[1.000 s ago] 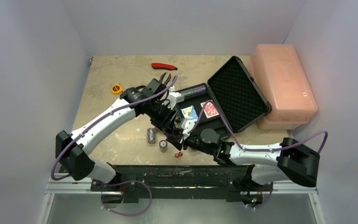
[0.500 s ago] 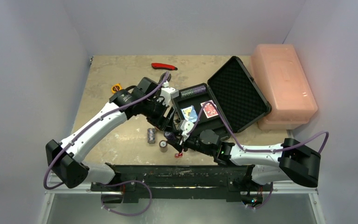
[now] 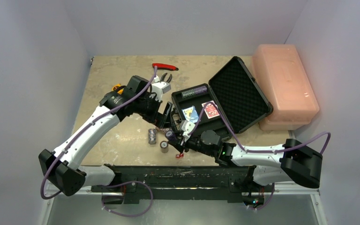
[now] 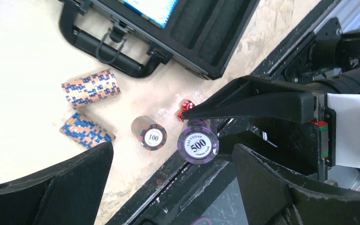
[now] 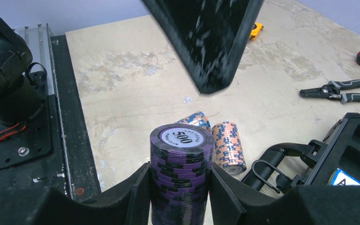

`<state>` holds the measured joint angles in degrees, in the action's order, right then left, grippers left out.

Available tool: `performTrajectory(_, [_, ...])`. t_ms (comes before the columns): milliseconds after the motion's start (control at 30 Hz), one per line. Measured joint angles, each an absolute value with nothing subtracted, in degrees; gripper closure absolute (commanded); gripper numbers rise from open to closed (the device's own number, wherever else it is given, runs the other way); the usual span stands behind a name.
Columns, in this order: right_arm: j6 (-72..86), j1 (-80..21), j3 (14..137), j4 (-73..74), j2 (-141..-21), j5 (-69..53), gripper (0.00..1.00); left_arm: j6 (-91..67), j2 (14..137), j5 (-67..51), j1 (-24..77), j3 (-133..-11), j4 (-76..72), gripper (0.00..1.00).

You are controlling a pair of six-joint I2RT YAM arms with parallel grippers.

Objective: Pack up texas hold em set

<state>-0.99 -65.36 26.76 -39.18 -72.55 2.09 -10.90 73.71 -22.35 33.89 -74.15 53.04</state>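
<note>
My right gripper [image 5: 180, 187] is shut on an upright purple "500" chip stack [image 5: 182, 164], held just off the black case's front left corner [image 3: 172, 136]. My left gripper [image 4: 168, 187] stands wide open above that purple stack [image 4: 198, 146], touching nothing. The open case [image 3: 236, 96] holds a blue deck [image 3: 190, 113], a red deck [image 3: 210, 109] and a dark chip row [image 3: 194, 92]. Two orange-and-blue stacks [image 4: 91, 87] [image 4: 86, 131] lie on their sides by the case handle [image 4: 117, 56]. A "100" stack [image 4: 149, 135] stands nearby, beside a red die [image 4: 186, 105].
A large pink box [image 3: 286, 84] stands at the right behind the case lid. Pliers [image 5: 342, 90], a red-handled tool [image 3: 165, 66] and a yellow tape measure [image 5: 257, 29] lie at the back left. The black rail [image 3: 183, 173] runs along the table's near edge.
My left gripper has opened wide, let go of the purple stack and risen a little. The right gripper keeps the stack and has barely moved.
</note>
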Motion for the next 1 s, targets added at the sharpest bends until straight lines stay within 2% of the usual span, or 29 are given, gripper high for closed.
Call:
performTrajectory(233, [-0.5,-65.4,26.8,-39.0,-72.6,2.7,1.00,-11.6,67.3,-18.1,30.8,-72.4,50.1,0.00])
performTrajectory(567, [3.8,-65.4,27.5,-35.9,-72.7,7.0,1.00,-12.6,56.9,-4.2,30.0,-69.7,46.1,0.00])
performTrajectory(1000, [17.3,-65.3,40.7,-20.1,-75.1,16.1,1.00,-12.6,53.1,9.0,30.0,-68.6,45.8,0.01])
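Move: The right hand already grips the purple 500 stack; the case tray's middle lies about 13 cm ahead, 14 cm right and 10 cm below. From that hand, the nearer orange stack lies 7 cm ahead, 5 cm left, and the standing 100 stack 2 cm back, 4 cm left, both some 11 cm below. From the empty left hand, the purple stack is roughly 4 cm back, 3 cm right and 5 cm below. Left hand withdraws open, about 11 cm left, rising 7, while right carries the purple stack 4 cm forward towards the case. ##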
